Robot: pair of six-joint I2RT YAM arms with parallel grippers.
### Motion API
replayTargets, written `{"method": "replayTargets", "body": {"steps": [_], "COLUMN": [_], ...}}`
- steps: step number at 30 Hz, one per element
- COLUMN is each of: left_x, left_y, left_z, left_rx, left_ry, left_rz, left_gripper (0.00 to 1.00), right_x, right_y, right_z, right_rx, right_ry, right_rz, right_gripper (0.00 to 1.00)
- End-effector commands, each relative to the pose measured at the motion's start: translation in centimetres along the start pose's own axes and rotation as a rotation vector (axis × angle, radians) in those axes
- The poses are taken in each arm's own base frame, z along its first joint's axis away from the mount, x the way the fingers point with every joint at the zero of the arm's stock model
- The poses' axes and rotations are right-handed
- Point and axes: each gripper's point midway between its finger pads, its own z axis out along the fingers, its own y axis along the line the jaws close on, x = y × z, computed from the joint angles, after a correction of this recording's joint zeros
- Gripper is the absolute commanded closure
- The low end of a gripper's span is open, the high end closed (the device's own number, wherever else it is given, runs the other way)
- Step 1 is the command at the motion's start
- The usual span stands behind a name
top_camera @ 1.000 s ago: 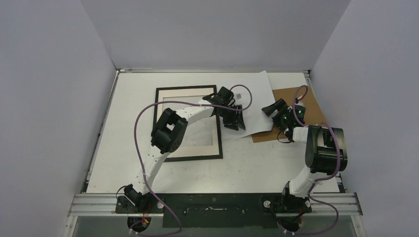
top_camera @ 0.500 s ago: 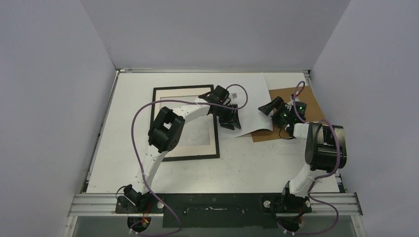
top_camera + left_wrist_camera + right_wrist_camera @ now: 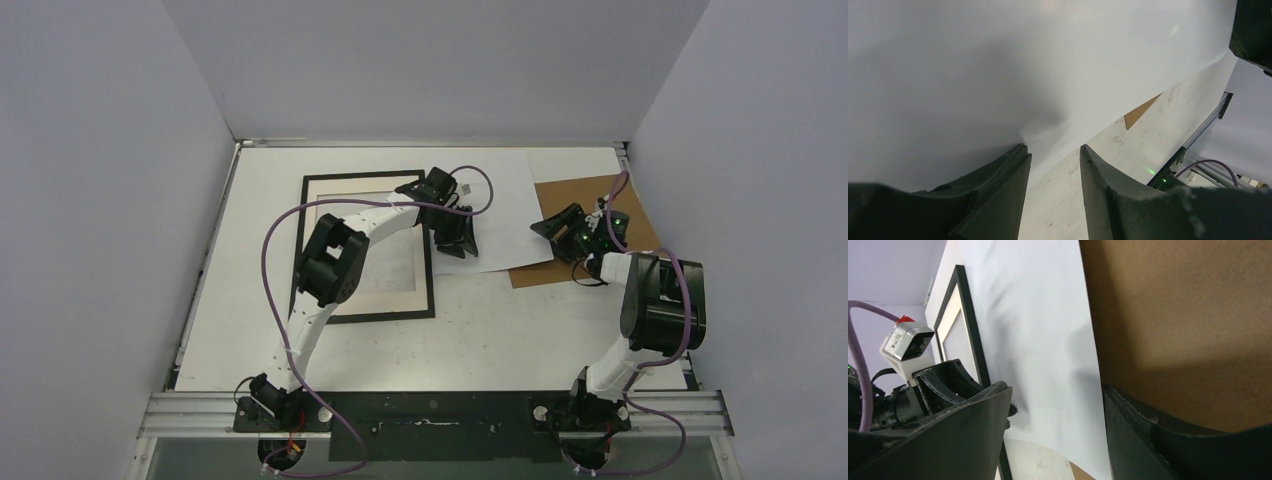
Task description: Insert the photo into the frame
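Observation:
The photo (image 3: 505,200) lies pale back up in the middle of the table, its right side over the brown cardboard. Left of it lies the black frame (image 3: 350,176) with a cream mat inside. My left gripper (image 3: 458,245) is at the photo's near left corner. In the left wrist view its jaws (image 3: 1051,150) are open; the left fingertip (image 3: 1018,155) touches the photo (image 3: 998,60). My right gripper (image 3: 556,225) is at the photo's right edge. Its jaws (image 3: 1055,387) are open, straddling that edge of the photo (image 3: 1038,315). The frame (image 3: 973,335) shows beyond.
A brown cardboard backing (image 3: 580,190) lies at the right, partly under the photo, also in the right wrist view (image 3: 1188,315). The cream mat (image 3: 320,200) sits inside the frame. Pale walls enclose the table on three sides.
My left gripper has slid left, and the photo and the frame have shifted left with it. My right gripper's jaws have narrowed at the photo's right edge.

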Motion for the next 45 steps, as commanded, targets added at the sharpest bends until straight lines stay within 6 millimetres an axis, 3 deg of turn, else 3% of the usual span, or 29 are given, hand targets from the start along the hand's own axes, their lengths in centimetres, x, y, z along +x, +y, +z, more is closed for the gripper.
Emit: {"method": "replayTargets", "body": {"steps": [1,8,13,19,23,28,31,38,45], "left_x": [3.3,3.1,1.8,-2.0,-4.4,-6.5,-7.5,-9.1,-9.1], "left_y": [11.0,10.4,8.5,2.9,-1.1,-4.3,-5.6,-7.2,-6.2], "left_z": [2.1,2.2,1.2,-2.9,-7.1,-12.4,-15.8,-22.7,-27.6], "left_rx": [-0.345,-0.320,-0.268,-0.158,-0.108,-0.091,-0.089,-0.053,-0.072], "left_ry": [0.088,0.087,0.055,-0.073,-0.169,-0.285,-0.357,-0.475,-0.539], "left_rz": [-0.039,-0.032,-0.004,0.107,0.149,0.161,0.140,0.080,0.045], "left_gripper": [0.58,0.57,0.53,0.42,0.36,0.31,0.30,0.25,0.21], "right_x": [-0.5,0.4,0.6,-1.0,-1.8,-2.7,-2.8,-0.5,2.3], "right_y": [2.0,2.3,2.3,4.3,6.0,8.3,10.4,16.5,20.7], "right_z": [-0.4,-0.2,-0.5,-2.6,-4.6,-7.0,-8.1,-9.3,-9.6], "right_rx": [-0.094,-0.122,-0.082,0.025,0.118,0.198,0.224,0.263,0.362], "right_ry": [-0.001,0.043,0.059,0.018,-0.009,-0.068,-0.061,0.027,0.065], "right_rz": [0.005,0.021,0.009,-0.085,-0.153,-0.218,-0.287,-0.564,-0.741], "right_gripper": [0.39,0.66,0.99,1.00,1.00,1.00,1.00,1.00,1.00]}}
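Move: The photo lies white side up, its middle about 11 cm left and 2 cm ahead of the right hand and 4 cm below; that hand stands right at the photo's slightly raised right edge. From the right hand, the brown board's middle is some 7 cm right, 2 cm back and 5 cm lower. From the left hand, down near the photo's close edge, the photo's middle is roughly 8 cm ahead and 4 cm right; the frame's middle is 21 cm left and 1 cm ahead. While the left hand stays with its fingertips down on the photo, the right hand shuts fully on the raised right edge and pinches it, then carries it up about 19 cm and later left about 11 cm, drawing back a little and tipping its fingers more steeply down. Once the right has its grip, the left hand comes free of the photo and climbs some 23 cm, swinging left over the frame's side and a bit forward while its fingers open wider. ##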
